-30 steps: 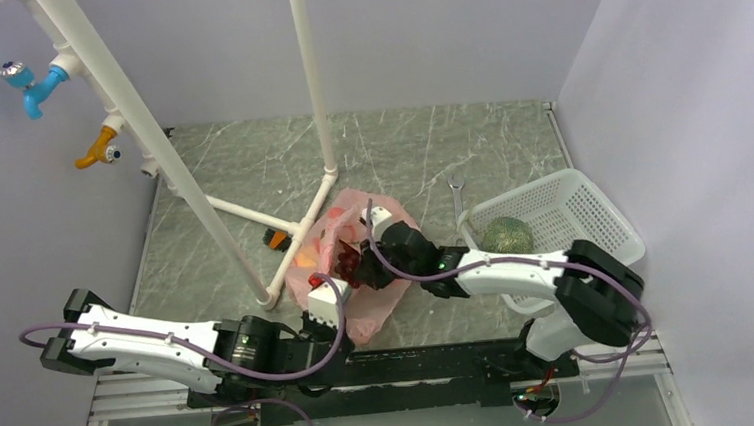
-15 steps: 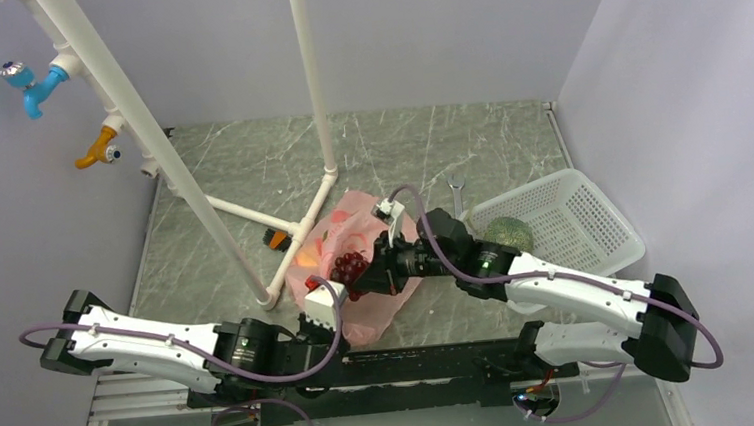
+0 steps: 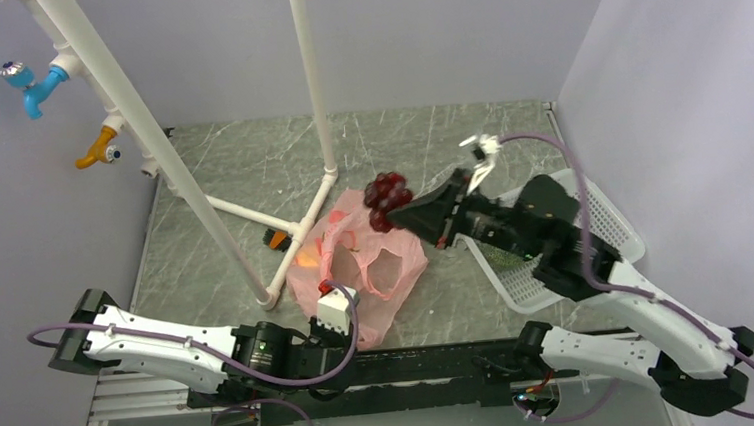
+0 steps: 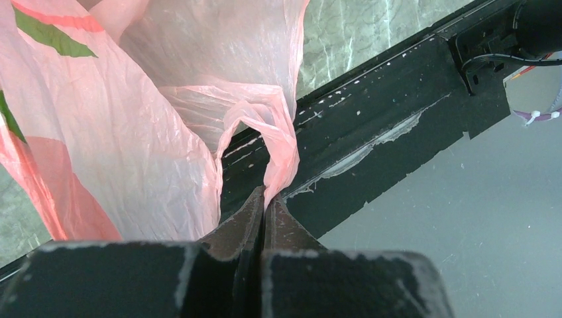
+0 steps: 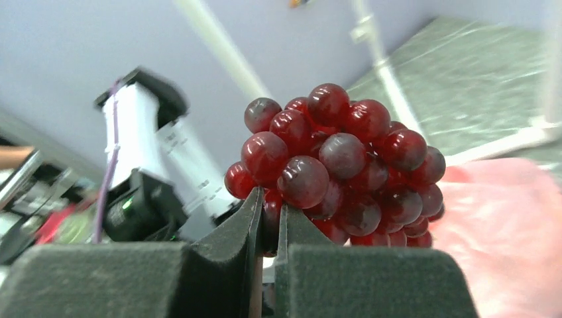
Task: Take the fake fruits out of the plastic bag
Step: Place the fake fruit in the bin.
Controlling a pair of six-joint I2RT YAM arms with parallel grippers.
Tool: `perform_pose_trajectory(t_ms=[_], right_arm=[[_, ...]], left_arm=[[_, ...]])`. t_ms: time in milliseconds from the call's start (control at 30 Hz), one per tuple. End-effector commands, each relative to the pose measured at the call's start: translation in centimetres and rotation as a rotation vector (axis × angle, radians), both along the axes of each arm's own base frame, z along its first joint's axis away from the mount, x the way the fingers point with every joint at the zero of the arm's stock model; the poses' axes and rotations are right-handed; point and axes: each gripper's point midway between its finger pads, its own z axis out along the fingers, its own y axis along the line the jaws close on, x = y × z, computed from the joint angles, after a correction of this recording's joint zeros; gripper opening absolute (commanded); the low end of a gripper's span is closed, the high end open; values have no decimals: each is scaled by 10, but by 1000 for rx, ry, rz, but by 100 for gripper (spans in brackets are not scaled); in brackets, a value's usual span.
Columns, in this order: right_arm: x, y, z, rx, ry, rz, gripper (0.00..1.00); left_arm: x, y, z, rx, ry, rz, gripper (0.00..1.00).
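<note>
The dark red grape bunch point(image 3: 385, 196) point(image 5: 338, 159), one of the fake fruits, hangs in the air above the far edge of the pink plastic bag point(image 3: 362, 274). My right gripper point(image 3: 405, 209) point(image 5: 270, 211) is shut on one of its grapes. The bag point(image 4: 132, 132) lies crumpled on the marble floor with its mouth open. My left gripper point(image 3: 331, 294) point(image 4: 267, 196) is shut on one loop handle at the bag's near edge. An orange piece point(image 3: 306, 259) glows through the bag's left side.
A white mesh basket point(image 3: 602, 219) stands at the right, partly under my right arm. A white pipe frame point(image 3: 253, 214) rises left of the bag, with an orange-and-black brush point(image 3: 277, 240) at its foot. The black base rail point(image 4: 371, 126) runs just in front of the held handle.
My right arm has lifted the grape bunch up out of the bag and away toward the back right. The left gripper still pinches the handle, and the bag's mouth now gapes.
</note>
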Motion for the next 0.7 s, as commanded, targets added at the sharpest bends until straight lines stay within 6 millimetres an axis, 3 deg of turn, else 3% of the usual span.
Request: perform_pose_trajectory(t_ms=[0, 167, 333, 433, 667], right_arm=[[53, -77, -4, -131, -41, -481, 0], [74, -169, -31, -217, -7, -919, 0], [70, -228, -69, -321, 54, -1177, 0], [70, -246, -93, -429, 84, -1277, 0], [77, -256, -128, -556, 153, -1370, 0]], left_arm=[[-4, -9, 14, -51, 9, -13, 0], [-5, -8, 13, -62, 21, -14, 0], [-4, -8, 13, -61, 11, -14, 0], [-2, -8, 18, -55, -4, -19, 0], [-2, -8, 23, -57, -3, -14, 0]])
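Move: My right hand holds the red grapes high up, fingers pointing left. The white bin they are bound for is centred about 35 cm to its right, 9 cm ahead and 37 cm below; the green melon in the bin's left part is some 25 cm right and 9 cm ahead. The wrench lies 17 cm right and 18 cm ahead, on the table. From my left hand, the bin is roughly 40 cm right, 20 cm ahead and 10 cm lower. I swing the grapes fast to the right, some 23 cm, towards the bin's left side, drifting forward about a third as far. After a slight rise my right hand sinks some 11 cm below its starting height, while the wrist turns about 70 degrees clockwise and rolls, bringing the fingers from leftward to forward and slightly down. My fingers keep their pinch on the grapes. ##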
